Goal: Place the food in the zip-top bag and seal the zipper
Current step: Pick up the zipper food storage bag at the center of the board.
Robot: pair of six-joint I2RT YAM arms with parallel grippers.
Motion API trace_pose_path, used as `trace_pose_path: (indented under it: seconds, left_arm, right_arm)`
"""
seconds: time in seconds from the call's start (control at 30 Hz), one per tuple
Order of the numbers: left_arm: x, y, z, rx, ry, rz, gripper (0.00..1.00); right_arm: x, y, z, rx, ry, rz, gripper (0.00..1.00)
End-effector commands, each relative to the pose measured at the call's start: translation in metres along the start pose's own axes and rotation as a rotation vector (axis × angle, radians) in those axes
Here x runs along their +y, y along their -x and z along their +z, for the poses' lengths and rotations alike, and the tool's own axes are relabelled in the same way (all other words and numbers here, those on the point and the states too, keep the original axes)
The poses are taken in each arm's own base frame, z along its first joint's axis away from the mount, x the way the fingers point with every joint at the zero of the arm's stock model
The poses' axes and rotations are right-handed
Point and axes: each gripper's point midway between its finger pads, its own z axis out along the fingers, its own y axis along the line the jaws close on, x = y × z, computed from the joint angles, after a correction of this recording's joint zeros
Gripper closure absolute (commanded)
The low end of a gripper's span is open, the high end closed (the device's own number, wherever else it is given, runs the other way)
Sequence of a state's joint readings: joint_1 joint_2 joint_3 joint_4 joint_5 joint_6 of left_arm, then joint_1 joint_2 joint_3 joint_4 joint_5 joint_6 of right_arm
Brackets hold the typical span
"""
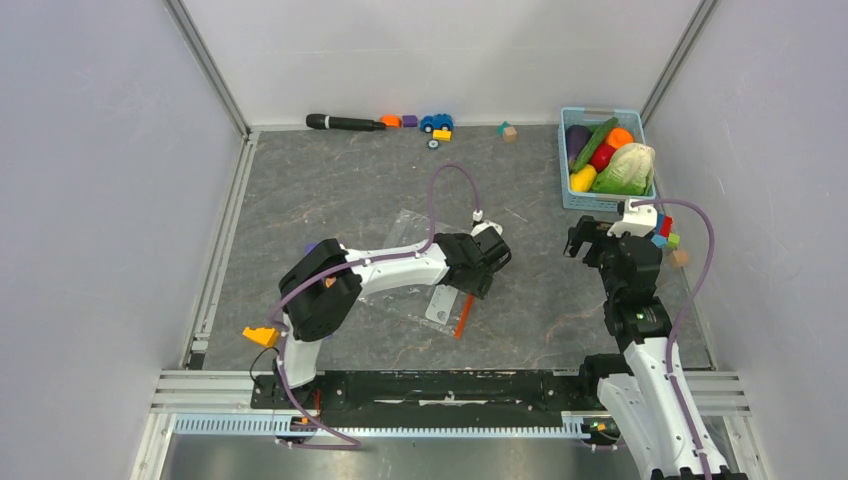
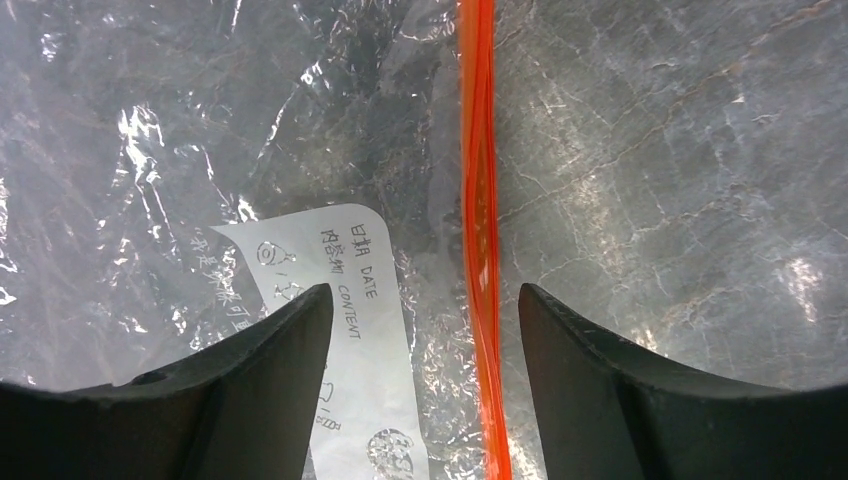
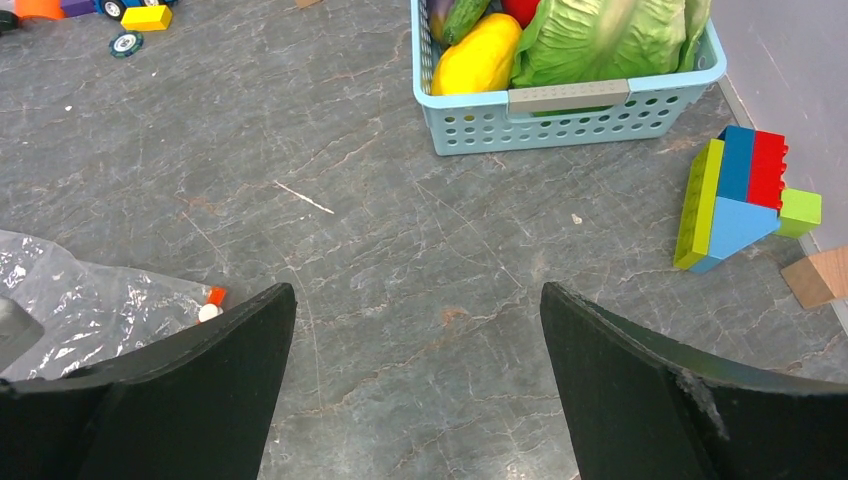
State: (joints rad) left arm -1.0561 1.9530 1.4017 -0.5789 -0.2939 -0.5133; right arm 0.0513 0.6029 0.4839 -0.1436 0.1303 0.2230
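The clear zip-top bag [image 1: 410, 235] lies flat on the grey table, partly under my left arm. Its orange-red zipper [image 2: 478, 200] runs between my left gripper's fingers, next to the white label [image 2: 340, 260]. My left gripper [image 2: 423, 295] points down close over the bag's mouth edge, its fingers apart on either side of the zipper strip. The food [image 1: 608, 160], with a pale green cabbage [image 3: 600, 40] and a yellow piece [image 3: 478, 60], sits in the light blue basket [image 3: 560, 125]. My right gripper [image 3: 416, 292] hangs open over bare table in front of the basket, holding nothing.
Stacked toy blocks [image 3: 740, 195] stand right of the basket, by the right wall. A dark stick [image 1: 345, 122], a toy car [image 1: 436, 122] and small blocks lie along the back wall. Walls close in the left, back and right sides.
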Motion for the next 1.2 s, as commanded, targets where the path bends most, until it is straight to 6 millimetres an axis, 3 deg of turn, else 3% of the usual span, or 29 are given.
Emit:
trace_pose_path:
  seconds: [0.0, 0.23, 0.33, 0.43, 0.57, 0.73, 0.93, 1.17]
  left_arm:
    - [-0.003, 0.010, 0.005, -0.024, 0.026, -0.017, 0.27]
    - [-0.006, 0.010, 0.014, -0.017, 0.034, -0.025, 0.52]
    - [-0.005, 0.013, 0.012, -0.028, 0.040, -0.032, 0.70]
    - [-0.001, 0.017, 0.009, -0.048, 0.059, -0.041, 0.97]
    - [0.004, 0.024, -0.003, -0.082, 0.071, -0.066, 0.98]
    - [0.021, 0.046, -0.048, -0.188, 0.086, -0.118, 0.98]
    - [0.050, 0.063, -0.105, -0.294, 0.071, -0.206, 0.98]
    - [0.092, 0.071, -0.161, -0.412, 0.062, -0.287, 0.98]
  right_arm:
    - [0.004, 0.009, 0.001, -0.035, 0.020, 0.005, 0.02]
    - [0.005, 0.007, 0.002, -0.032, 0.026, -0.002, 0.02]
    - [0.005, 0.008, 0.001, -0.035, 0.025, -0.004, 0.02]
    - [0.005, 0.008, 0.001, -0.036, 0.026, -0.004, 0.02]
    - [0.006, 0.006, 0.003, -0.027, 0.032, -0.004, 0.02]
    - [0.013, 0.008, 0.009, 0.001, 0.067, -0.027, 0.02]
    - [0.021, -0.003, 0.033, 0.150, 0.085, -0.048, 0.02]
    - [0.043, 0.014, 0.067, 0.195, 0.159, -0.055, 0.02]
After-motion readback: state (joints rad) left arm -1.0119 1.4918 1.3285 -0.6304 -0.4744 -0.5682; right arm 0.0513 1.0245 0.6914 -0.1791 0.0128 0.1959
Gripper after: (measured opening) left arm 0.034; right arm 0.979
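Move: The left hand is just above the bag's mouth edge: the middle of the red zipper lies some 3 cm below it, about 1 cm to its right and level fore and aft. The bag's white label is roughly 4 cm left of the hand and 3 cm back; the white slider at the zipper's far end is about 8 cm ahead and 3 cm right. From the right hand, the zipper's middle lies about 24 cm left, 4 cm back and 17 cm below. Pinching the bag's film beside the red zipper, the left fingers close from three-quarters open to shut, after sinking about 2 cm onto it. They then lift it fast, some 17 cm up while drifting about 6 cm left, the hand tipping back some 20 degrees. The right hand, open and empty, goes about 5 cm forward and 3 cm down, tipping its fingers down. ##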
